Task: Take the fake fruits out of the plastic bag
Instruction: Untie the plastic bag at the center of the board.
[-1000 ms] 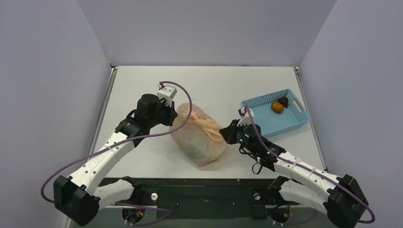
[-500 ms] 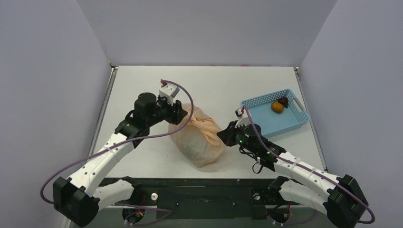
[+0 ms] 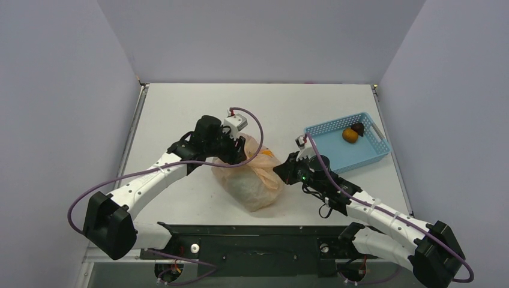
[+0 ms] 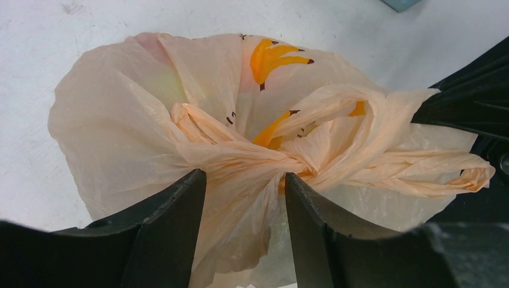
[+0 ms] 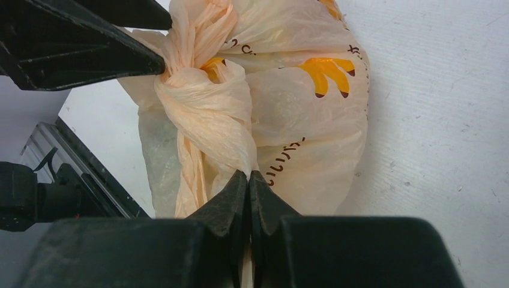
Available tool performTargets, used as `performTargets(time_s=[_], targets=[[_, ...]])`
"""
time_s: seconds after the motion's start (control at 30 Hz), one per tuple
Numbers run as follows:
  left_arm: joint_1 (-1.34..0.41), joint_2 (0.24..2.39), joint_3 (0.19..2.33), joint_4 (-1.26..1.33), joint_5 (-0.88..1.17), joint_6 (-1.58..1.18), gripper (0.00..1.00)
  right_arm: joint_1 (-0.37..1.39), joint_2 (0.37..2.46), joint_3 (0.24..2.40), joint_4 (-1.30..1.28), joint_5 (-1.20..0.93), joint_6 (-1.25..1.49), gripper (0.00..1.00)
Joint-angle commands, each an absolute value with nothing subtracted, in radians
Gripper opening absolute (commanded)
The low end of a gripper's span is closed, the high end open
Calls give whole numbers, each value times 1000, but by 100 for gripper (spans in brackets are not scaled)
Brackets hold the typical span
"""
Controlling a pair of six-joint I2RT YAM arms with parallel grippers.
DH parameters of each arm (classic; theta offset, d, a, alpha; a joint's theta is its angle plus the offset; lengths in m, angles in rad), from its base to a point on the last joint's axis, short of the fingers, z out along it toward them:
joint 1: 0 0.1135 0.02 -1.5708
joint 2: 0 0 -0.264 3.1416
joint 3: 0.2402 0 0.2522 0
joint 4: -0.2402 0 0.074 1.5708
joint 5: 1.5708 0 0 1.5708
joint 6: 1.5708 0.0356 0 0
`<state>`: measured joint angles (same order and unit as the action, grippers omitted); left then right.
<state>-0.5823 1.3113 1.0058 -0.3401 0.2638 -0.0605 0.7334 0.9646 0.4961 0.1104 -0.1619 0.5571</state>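
Observation:
The plastic bag (image 3: 251,179) lies tied shut at mid-table, peach-orange with banana prints (image 4: 271,57). My left gripper (image 4: 243,183) is open, its fingers (image 4: 171,231) straddling the twisted knot (image 4: 264,161) without pinching it. From the top view the left gripper (image 3: 243,153) hovers over the bag's far side. My right gripper (image 5: 248,175) is shut on a twisted handle strand (image 5: 207,120) of the bag, at the bag's right side (image 3: 282,171). An orange fruit (image 3: 350,135) and a dark maroon fruit (image 3: 358,128) sit in the blue basket (image 3: 366,157). Any fruits inside the bag are hidden by the film.
The light blue perforated basket stands at the right, just beyond the right arm. The black mounting rail (image 3: 252,237) runs along the near table edge, close below the bag. Grey walls enclose the table on three sides.
My left gripper went from shut to open and swung right, from the bag's left side over onto its knot. The right gripper stayed shut on the handle, barely moving.

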Motion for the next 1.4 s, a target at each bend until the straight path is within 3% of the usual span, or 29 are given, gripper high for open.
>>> performTargets(time_s=[0.0, 0.1, 0.2, 0.23, 0.53, 0.7, 0.83, 0.87, 0.97, 1.07, 1.27, 1.37], targets=[[-606, 1327, 1059, -397, 306, -12, 49, 732, 953, 536, 131, -163, 539, 0], [-610, 1342, 1073, -416, 306, -5, 42, 732, 947, 530, 132, -158, 543, 0], [-610, 1345, 1085, -431, 237, -8, 6, 732, 936, 529, 124, -150, 543, 0], [-610, 1339, 1080, -424, 213, -11, 2, 732, 933, 530, 118, -142, 542, 0], [-583, 1082, 942, -273, -216, -101, 0, 731, 809, 415, 55, 121, 671, 0], [-556, 958, 877, -172, -80, -88, 0, 731, 796, 377, 94, 81, 691, 0], [-556, 973, 882, -168, 59, -82, 0, 730, 839, 477, 30, 14, 576, 0], [-557, 979, 890, -173, 66, -82, 0, 731, 842, 520, -5, 10, 530, 3], [-557, 997, 903, -193, 80, -80, 0, 731, 857, 595, -55, -23, 440, 31], [-557, 999, 904, -191, 98, -80, 0, 738, 919, 696, -95, -83, 342, 52], [-557, 999, 902, -191, 99, -79, 0, 863, 1047, 834, -94, -68, 215, 68], [-557, 999, 903, -190, 103, -78, 0, 936, 1118, 901, -88, 22, 165, 70]])
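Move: The bag's knot is about 3 cm to the right of the open left fingers and some 2 cm below them, with loose plastic already running between their tips. The full bag body lies about 4 cm back, 2 cm right and 10 cm below. The blue basket is some 34 cm right, 9 cm farther out and 14 cm below. From the right hand, already shut on a bag handle, the knot is about 7 cm left, 3 cm ahead and 2 cm lower. Loose plastic beside the knot is pinched as the left fingers shut after a small dip; the left hand then pulls up and left, about 9 cm up, before easing slightly back down and right. The right hand, still holding its handle, draws about 4 cm right and dips, then opens wide, letting go as it rises some 9 cm and swings left towards the left hand. ##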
